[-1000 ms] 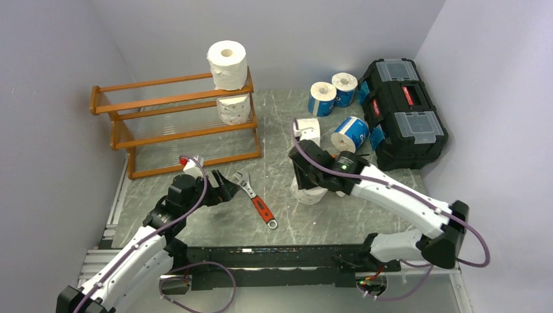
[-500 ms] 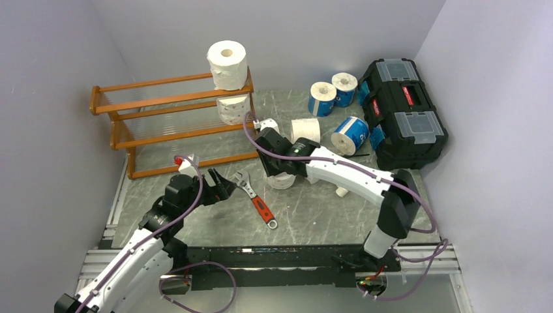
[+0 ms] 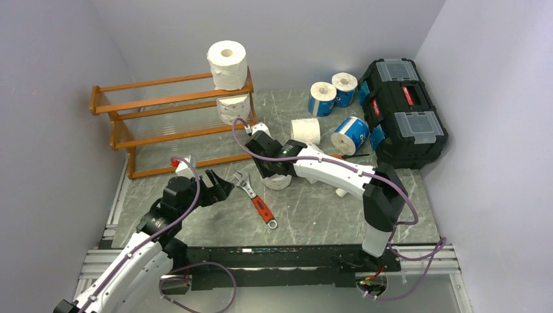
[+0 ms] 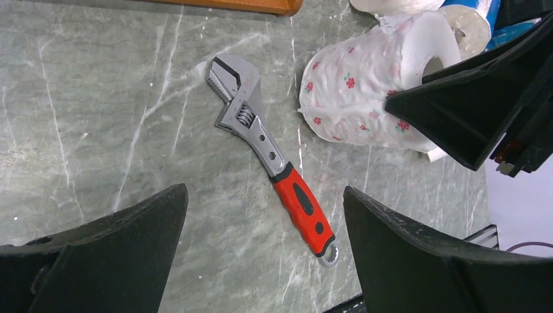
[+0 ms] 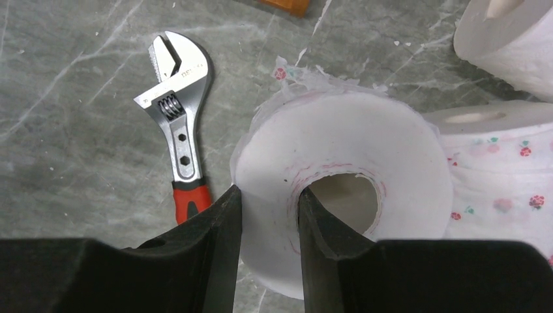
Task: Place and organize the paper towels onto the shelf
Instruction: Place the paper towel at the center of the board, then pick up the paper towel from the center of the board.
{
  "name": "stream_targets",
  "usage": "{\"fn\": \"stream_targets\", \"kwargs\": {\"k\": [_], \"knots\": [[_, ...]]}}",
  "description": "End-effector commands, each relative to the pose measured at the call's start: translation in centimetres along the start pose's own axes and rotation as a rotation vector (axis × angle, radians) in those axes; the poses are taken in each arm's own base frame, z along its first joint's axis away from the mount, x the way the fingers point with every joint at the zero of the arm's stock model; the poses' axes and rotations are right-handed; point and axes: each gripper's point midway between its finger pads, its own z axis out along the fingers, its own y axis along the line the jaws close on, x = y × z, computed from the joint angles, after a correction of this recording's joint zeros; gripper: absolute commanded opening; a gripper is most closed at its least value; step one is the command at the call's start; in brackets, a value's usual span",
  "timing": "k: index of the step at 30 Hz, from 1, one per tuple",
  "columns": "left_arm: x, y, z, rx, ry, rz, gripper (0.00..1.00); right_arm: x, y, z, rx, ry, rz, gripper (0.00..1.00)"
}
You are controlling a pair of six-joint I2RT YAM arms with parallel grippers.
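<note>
My right gripper (image 5: 269,195) is shut on the wall of a red-printed paper towel roll (image 5: 365,156), one finger inside the hollow core and one outside. It holds this roll (image 3: 279,178) low over the table, just off the shelf's (image 3: 176,124) front right corner. The orange-brown shelf carries a white roll (image 3: 227,64) on its top tier and a printed roll (image 3: 233,107) on the middle tier. A plain white roll (image 3: 305,130) and three blue-wrapped rolls (image 3: 322,98) lie on the table at the back right. My left gripper (image 3: 218,187) hangs open and empty above the wrench.
A red-handled adjustable wrench (image 4: 274,160) lies on the marble table between the two grippers. The black toolbox (image 3: 401,111) with red latches stands at the back right. Another printed roll (image 5: 508,169) sits right beside the held one. Grey walls close in both sides.
My right arm has swung left with the printed roll, from mid-table toward the shelf's front right corner. The left gripper has barely shifted and stays open.
</note>
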Motion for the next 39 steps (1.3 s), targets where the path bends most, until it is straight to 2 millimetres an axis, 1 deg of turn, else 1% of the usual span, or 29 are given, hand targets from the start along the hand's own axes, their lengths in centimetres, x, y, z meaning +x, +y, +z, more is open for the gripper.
{"fn": "stream_targets", "kwargs": {"k": [1, 2, 4, 10, 14, 18, 22, 24, 25, 26, 28, 30, 32, 35, 39], "knots": [[-0.6, -0.2, 0.0, -0.001, -0.021, 0.001, 0.95, -1.0, 0.6, 0.5, -0.025, -0.044, -0.006, 0.32], [-0.6, -0.2, 0.0, -0.001, -0.021, 0.000, 0.95, -0.9, 0.6, 0.5, -0.028, -0.041, -0.006, 0.33], [-0.6, -0.2, 0.0, -0.001, -0.022, -0.001, 0.95, -0.7, 0.7, 0.5, -0.035, -0.035, -0.003, 0.37], [-0.8, -0.4, 0.0, -0.005, -0.018, 0.000, 0.96, -0.7, 0.8, 0.0, -0.054, -0.034, 0.007, 0.64], [-0.9, -0.5, 0.0, -0.011, -0.012, -0.003, 0.96, -1.3, 0.8, -0.7, -0.064, -0.058, 0.016, 0.72], [-0.9, -0.5, -0.2, -0.021, -0.001, -0.008, 0.97, -2.6, 0.7, -2.4, -0.081, -0.104, 0.037, 0.79], [-1.9, -0.1, -0.5, -0.075, -0.026, -0.017, 0.98, -4.7, 0.2, -5.5, -0.103, -0.192, 0.064, 0.84], [-2.4, 0.4, -0.8, -0.133, -0.035, -0.039, 0.99, -5.6, -0.6, -7.2, -0.099, -0.252, 0.092, 0.86], [-3.1, 0.7, -1.1, -0.171, -0.056, -0.056, 0.99, -6.1, -1.2, -8.5, -0.094, -0.291, 0.113, 0.87], [-3.5, 1.1, -1.3, -0.212, -0.070, -0.083, 0.99, -6.3, -1.9, -9.2, -0.077, -0.319, 0.133, 0.88], [-4.2, 2.1, -1.8, -0.302, -0.098, -0.136, 0.99, -6.7, -3.2, -10.8, -0.054, -0.389, 0.183, 0.90], [-4.6, 2.9, -2.3, -0.379, -0.107, -0.179, 0.99, -6.5, -4.7, -12.0, -0.033, -0.454, 0.247, 0.95], [-4.9, 2.5, -2.2, -0.383, -0.088, -0.150, 1.00, -5.9, -5.9, -12.7, -0.018, -0.494, 0.346, 0.99], [-5.0, 0.9, -1.4, -0.309, -0.025, -0.021, 0.99, -4.8, -7.8, -13.2, 0.005, -0.515, 0.445, 0.99], [-4.7, -0.1, -0.5, -0.271, 0.012, -0.030, 0.99, -3.2, -10.5, -13.1, 0.021, -0.531, 0.548, 1.00]]}}
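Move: The right hand holds a standing paper towel by its left wall, one finger in the core, so the roll's middle lies about 4 cm right and 4 cm below. The wrench lies some 7 cm back and 4 cm left of the hand, the floral roll 15 cm right and 3 cm ahead, and the white roll 15 cm right and 16 cm ahead. From the left hand, the held paper towel is about 18 cm right and 5 cm ahead. The right hand's pinch on the paper towel's wall ends: it eases about 1 cm down, opens wide, then draws its fingers up out of the core, climbing some 12 cm and swinging about 9 cm right, away from the roll, while the wrist tips up and rolls some 35 degrees. The left hand, empty and open, dips slightly, then drifts left, up and forward a few centimetres. ##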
